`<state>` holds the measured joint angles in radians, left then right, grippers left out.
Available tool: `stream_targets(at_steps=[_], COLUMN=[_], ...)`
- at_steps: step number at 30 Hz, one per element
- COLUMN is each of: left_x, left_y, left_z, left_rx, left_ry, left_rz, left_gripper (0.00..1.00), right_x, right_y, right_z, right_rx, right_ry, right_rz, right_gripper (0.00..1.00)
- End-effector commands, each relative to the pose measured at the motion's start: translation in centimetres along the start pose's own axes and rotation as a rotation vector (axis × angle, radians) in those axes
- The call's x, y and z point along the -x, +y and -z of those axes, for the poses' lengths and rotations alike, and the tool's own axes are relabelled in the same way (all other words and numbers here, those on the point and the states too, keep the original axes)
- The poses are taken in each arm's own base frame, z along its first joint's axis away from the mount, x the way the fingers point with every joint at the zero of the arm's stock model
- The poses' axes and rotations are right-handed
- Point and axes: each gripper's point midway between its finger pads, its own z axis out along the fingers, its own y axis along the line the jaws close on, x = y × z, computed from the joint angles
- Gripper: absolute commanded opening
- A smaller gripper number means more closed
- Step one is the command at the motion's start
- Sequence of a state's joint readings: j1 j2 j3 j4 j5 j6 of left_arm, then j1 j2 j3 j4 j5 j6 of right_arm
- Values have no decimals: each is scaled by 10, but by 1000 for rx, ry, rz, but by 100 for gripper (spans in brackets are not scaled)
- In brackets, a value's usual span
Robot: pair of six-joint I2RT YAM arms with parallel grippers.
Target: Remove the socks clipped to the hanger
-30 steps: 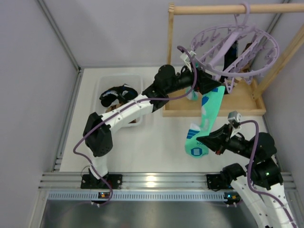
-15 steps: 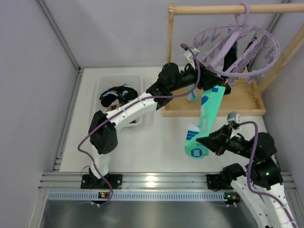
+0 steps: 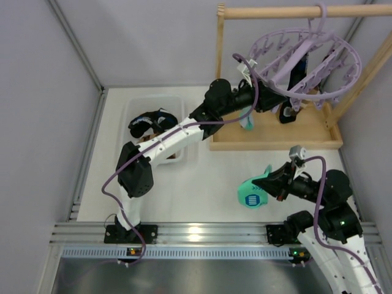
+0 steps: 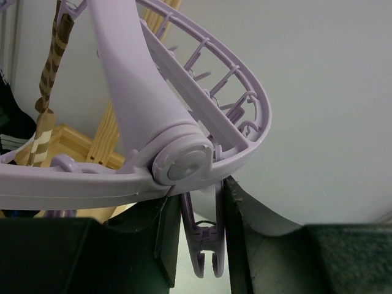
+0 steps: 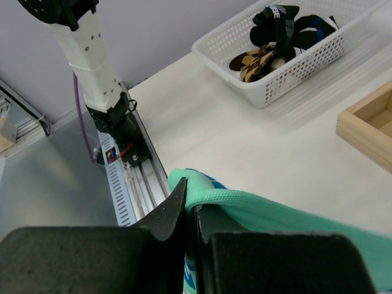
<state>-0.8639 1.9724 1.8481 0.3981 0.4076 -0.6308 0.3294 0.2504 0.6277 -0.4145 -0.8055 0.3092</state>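
The lavender hanger [image 3: 306, 61] hangs from the wooden rail, its ring [image 4: 202, 116] filling the left wrist view. My left gripper [image 3: 277, 101] is at the ring's near-left rim, and both its jaws [image 4: 199, 208] press on one dangling clip [image 4: 205, 245] with no sock in it. A brown striped sock [image 4: 52, 67] and a black sock [image 3: 286, 113] still hang from the ring. The teal sock [image 3: 251, 195] hangs free of the hanger, bunched low over the table. My right gripper [image 3: 272, 182] [image 5: 190, 199] is shut on its middle.
A white basket [image 3: 131, 113] [image 5: 294, 76] at the back left holds black socks [image 5: 288, 24] and brown argyle ones. The wooden rail frame [image 3: 275, 12] stands on a wooden base [image 3: 275, 139] at the back right. Aluminium rails [image 3: 202, 233] run along the near edge.
My left gripper has closed onto the clip. The teal sock has come off the hanger and dropped into a bunch at my right gripper. The ring has barely moved.
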Motion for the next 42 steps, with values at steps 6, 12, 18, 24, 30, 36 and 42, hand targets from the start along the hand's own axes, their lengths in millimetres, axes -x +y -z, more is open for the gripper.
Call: stream_targets(at_steps=[6, 12, 18, 24, 30, 36, 42], left_x=[12, -1, -20, -58, -62, -22, 21], left_y=[-14, -6, 6, 75, 137, 145, 92], left_z=[4, 19, 61, 159, 295, 448, 470], left_rx=[-38, 17, 133, 580, 1171, 1640, 1638], left_ry=[-36, -17, 5, 76, 195, 128, 15], left_rz=[-22, -7, -30, -73, -108, -84, -102], left_gripper=[64, 84, 98, 98, 98, 98, 98], right_x=[3, 8, 11, 15, 40, 72, 95], right_y=[-17, -54, -76, -90, -93, -78, -54], right_z=[2, 5, 3, -14, -49, -121, -218], right_rx=[-97, -302, -393, -391, -272, -187, -53], right_ry=[-27, -56, -44, -22, -63, -52, -18], right_rz=[13, -18, -31, -62, -95, -1, 48], right_gripper=[0, 0, 0, 0, 0, 0, 0])
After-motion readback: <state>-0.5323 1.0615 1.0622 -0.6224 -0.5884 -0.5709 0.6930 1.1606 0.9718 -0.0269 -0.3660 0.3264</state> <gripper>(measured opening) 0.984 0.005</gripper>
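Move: The right hand already holds the freed green sock; the basket lies about 20 cm ahead of it, 33 cm to its left and 20 cm below. The other green sock hangs some 22 cm ahead of that hand, nearly in line, and the wooden base is 20 cm ahead, 12 cm right. The left hand pinches a hanger clip, with the hanger's middle about 8 cm ahead and 10 cm right; for it, the basket is roughly 40 cm left, 3 cm ahead and 35 cm down. The left fingers spread wide and let go of the hanger clip; that hand drops away, then sweeps some 43 cm left towards the basket, ending 17 cm lower, its wrist swinging counter-clockwise from pointing right to forward and downward. The right hand keeps its pinch on the green sock and carries it about 15 cm forward, then 13 cm left towards the basket, dipping slightly and rising again. ##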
